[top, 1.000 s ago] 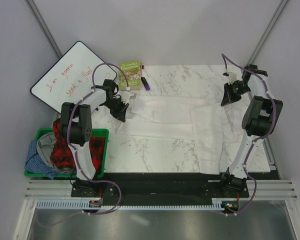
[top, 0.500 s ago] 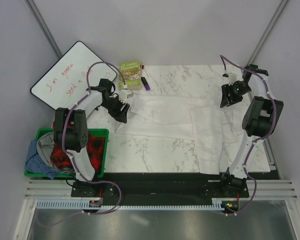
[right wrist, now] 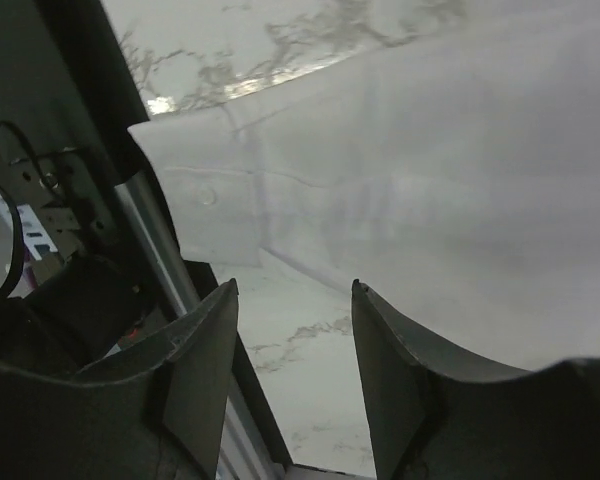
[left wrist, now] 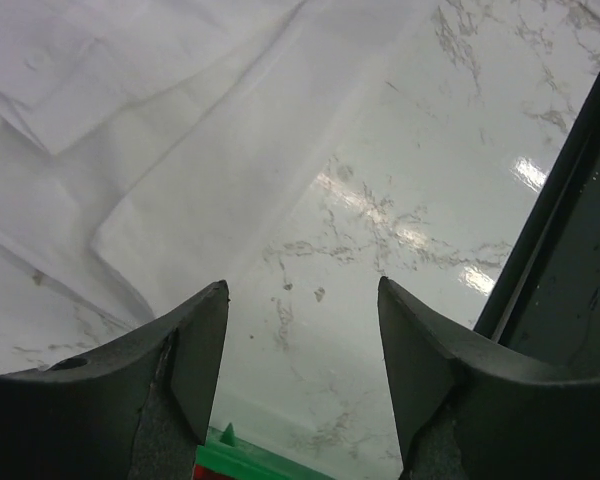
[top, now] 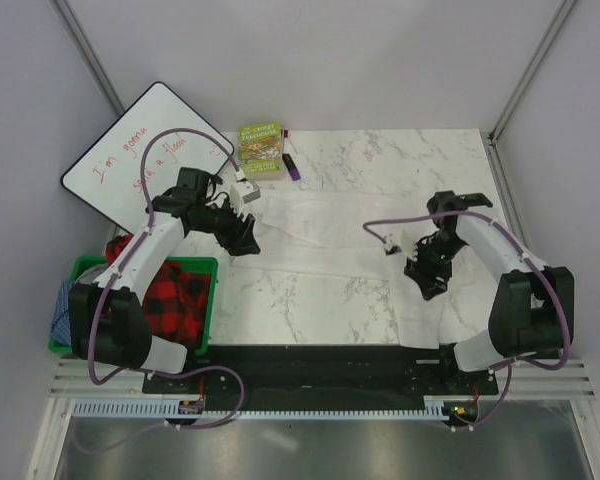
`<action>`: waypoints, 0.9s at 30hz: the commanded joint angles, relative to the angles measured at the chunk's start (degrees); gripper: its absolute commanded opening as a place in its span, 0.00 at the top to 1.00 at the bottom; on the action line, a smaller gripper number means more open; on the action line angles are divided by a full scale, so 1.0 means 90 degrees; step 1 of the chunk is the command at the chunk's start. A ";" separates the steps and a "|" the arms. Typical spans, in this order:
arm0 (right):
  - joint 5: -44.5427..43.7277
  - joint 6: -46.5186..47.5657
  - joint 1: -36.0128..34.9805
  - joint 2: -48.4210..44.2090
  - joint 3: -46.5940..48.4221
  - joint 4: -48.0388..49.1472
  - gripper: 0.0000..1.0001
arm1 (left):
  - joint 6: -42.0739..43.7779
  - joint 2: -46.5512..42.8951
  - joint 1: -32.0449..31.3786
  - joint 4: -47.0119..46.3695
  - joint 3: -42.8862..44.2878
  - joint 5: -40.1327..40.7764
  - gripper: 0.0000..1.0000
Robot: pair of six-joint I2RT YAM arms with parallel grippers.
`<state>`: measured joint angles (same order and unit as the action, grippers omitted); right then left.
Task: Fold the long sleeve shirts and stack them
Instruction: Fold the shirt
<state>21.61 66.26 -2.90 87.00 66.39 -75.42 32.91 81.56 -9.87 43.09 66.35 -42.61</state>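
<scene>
A white long sleeve shirt [top: 330, 235] lies spread flat across the marble table, one sleeve running down toward the near right. My left gripper [top: 245, 238] hovers at the shirt's left edge. It is open in the left wrist view [left wrist: 300, 290], with only bare marble between its fingers and the shirt [left wrist: 130, 130] ahead to the left. My right gripper [top: 427, 283] hangs over the shirt's right part, near the sleeve. In the right wrist view it [right wrist: 292, 285] is open and empty, with the shirt [right wrist: 430, 180] beyond the fingertips.
A green book [top: 261, 148] and a purple marker [top: 291, 167] lie at the table's far edge. A whiteboard [top: 140, 150] leans at the far left. A green bin [top: 212, 290] left of the table holds red plaid cloth [top: 175, 295] and other clothes.
Both grippers have opened and let go of the shirt. The right gripper swung from the far right edge toward the near side, over the shirt. The left arm has stretched out; its gripper rose.
</scene>
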 commanded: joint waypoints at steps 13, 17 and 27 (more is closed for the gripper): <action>-0.1198 0.0352 -0.3915 -0.1180 -0.2434 0.2187 0.42 | -0.0629 -0.0673 0.0022 -0.0452 -0.0926 -0.0129 0.31; -0.1442 0.0615 -0.4491 -0.1502 -0.2971 0.2558 0.40 | -0.0619 -0.0732 0.0022 -0.0462 -0.0975 -0.0119 0.30; -0.1708 0.0959 -0.4854 -0.1542 -0.3705 0.3038 0.49 | -0.0609 -0.0683 0.0061 -0.0471 -0.1005 -0.0119 0.29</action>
<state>6.52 73.63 -45.87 72.12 34.68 -51.59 28.93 76.36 -9.72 40.16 57.12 -42.39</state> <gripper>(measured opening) 0.573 0.703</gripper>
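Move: The right hand's goal, the cuff of the sleeve hanging toward the table's front edge, lies about 10 cm back from that hand, 2 cm to its left and 10 cm below. The front edge itself runs just behind the cuff, about 12 cm back and 2 cm left. The shirt's folded body is centred some 13 cm ahead and 18 cm left. From the left hand the cuff is roughly 22 cm back, 44 cm right and 16 cm down. Bring the open right gripper back and down, each about 9 cm, swinging some 6 cm left on the way, to the cuff's left corner by the table's front edge. Turn the wrist about 50 degrees counter-clockwise as it goes and keep the fingers open around the cuff end. Let the empty left hand ease back and down a few centimetres over the shirt. ##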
